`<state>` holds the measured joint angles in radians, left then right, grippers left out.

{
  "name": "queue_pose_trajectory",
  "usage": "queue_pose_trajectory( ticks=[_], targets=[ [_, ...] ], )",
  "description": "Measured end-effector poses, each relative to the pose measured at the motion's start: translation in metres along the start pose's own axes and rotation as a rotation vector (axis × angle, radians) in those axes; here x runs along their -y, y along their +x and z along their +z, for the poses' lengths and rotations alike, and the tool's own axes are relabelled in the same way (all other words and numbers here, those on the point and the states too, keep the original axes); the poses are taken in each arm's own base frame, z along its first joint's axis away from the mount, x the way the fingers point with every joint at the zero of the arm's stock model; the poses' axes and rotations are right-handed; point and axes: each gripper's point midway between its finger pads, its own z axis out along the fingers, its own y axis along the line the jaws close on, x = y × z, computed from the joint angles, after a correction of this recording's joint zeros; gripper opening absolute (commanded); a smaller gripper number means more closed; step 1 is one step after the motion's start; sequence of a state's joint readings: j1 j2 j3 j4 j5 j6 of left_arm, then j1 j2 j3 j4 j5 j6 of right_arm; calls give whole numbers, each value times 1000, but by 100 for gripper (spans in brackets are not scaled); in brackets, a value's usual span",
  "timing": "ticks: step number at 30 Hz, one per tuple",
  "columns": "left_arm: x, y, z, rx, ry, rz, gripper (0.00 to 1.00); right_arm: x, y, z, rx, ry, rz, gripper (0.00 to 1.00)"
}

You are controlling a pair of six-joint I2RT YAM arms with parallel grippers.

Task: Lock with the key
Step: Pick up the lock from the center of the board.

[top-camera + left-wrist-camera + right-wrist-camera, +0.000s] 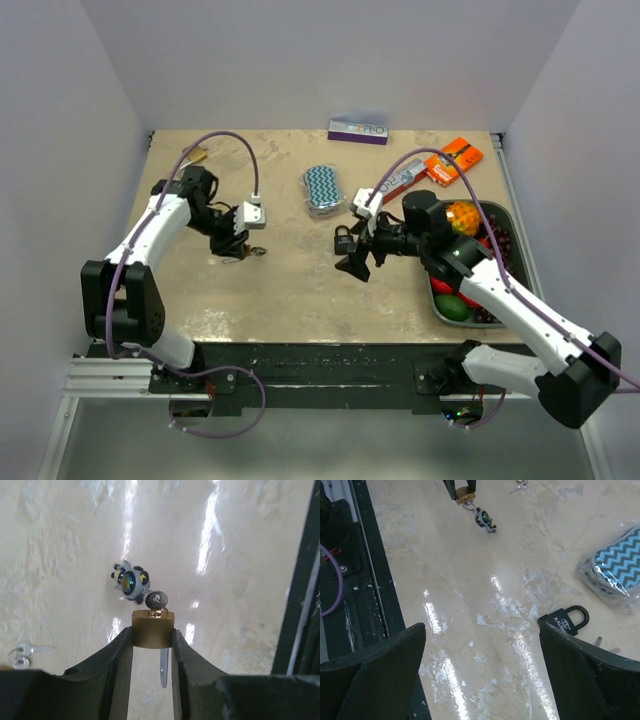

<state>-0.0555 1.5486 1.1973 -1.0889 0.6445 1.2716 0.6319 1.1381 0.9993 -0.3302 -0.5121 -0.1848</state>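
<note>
My left gripper [152,636] is shut on a brass padlock [153,626], its body pinched between both fingers. A silver key [156,600] sits in the keyhole, with a round blue-grey charm [131,581] hanging from it. The silver shackle [164,669] points back between the fingers. From above, this gripper [235,247] sits at the table's left middle. My right gripper [358,262] hovers open over mid-table with nothing between its fingers. A black padlock [568,620] lies beside its right finger; the same black padlock [344,240] shows from above.
Loose keys [20,655] lie left of the held padlock. Another brass lock [196,154] lies far left. A zigzag pouch [322,190], a purple box [358,130], an orange packet [455,160] and a tube [400,178] lie at the back. A metal tray [497,206] of fruit is right.
</note>
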Motion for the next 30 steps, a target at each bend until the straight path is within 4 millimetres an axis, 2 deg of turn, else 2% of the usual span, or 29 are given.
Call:
queue_pose_trajectory(
  ticks=[3,7,8,12,17,22,30],
  targets=[
    [12,-39,2,61,44,-46,0,-5,-2,-11,57,7,-64,91],
    [34,-86,3,142,128,-123,0,-8,-13,-11,117,7,-136,80],
    [41,-95,3,158,153,-141,0,-10,-14,-10,129,2,-152,76],
    [70,-125,10,189,270,-246,0,-27,-18,-2,166,-43,-214,72],
    [95,-142,21,182,405,-402,0,-60,-26,8,222,-124,-303,69],
    [108,-152,24,180,500,-542,0,-73,-26,15,260,-149,-379,64],
    [134,-162,28,154,590,-598,0,-102,-27,23,302,-214,-497,59]
  ],
)
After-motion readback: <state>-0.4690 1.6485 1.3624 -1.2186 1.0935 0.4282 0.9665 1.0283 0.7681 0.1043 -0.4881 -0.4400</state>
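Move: The left hand already holds the brass lock, its keyring and charm hanging; the open right gripper waits about 25 cm to its right, some 5 cm back and 12 cm higher, while loose keys lie about 16 cm ahead, 5 cm left and 11 cm below. From the right hand, the brass lock is about 25 cm left, 5 cm ahead and 12 cm below; the black lock lies about 12 cm ahead, 1 cm right and 23 cm down. Keeping its pinch on the brass lock, the left hand carries it about 16 cm to the right, drawing back some 11 cm and rising 8 cm towards the open right gripper, while its wrist tilts roughly 50 degrees so the fingertips swing back. The right hand comes to meet it, going back and left about 10 cm altogether, turning counter-clockwise and rolling its forward side up as its fingers narrow from wide open to a little over half, not yet gripping the lock. ##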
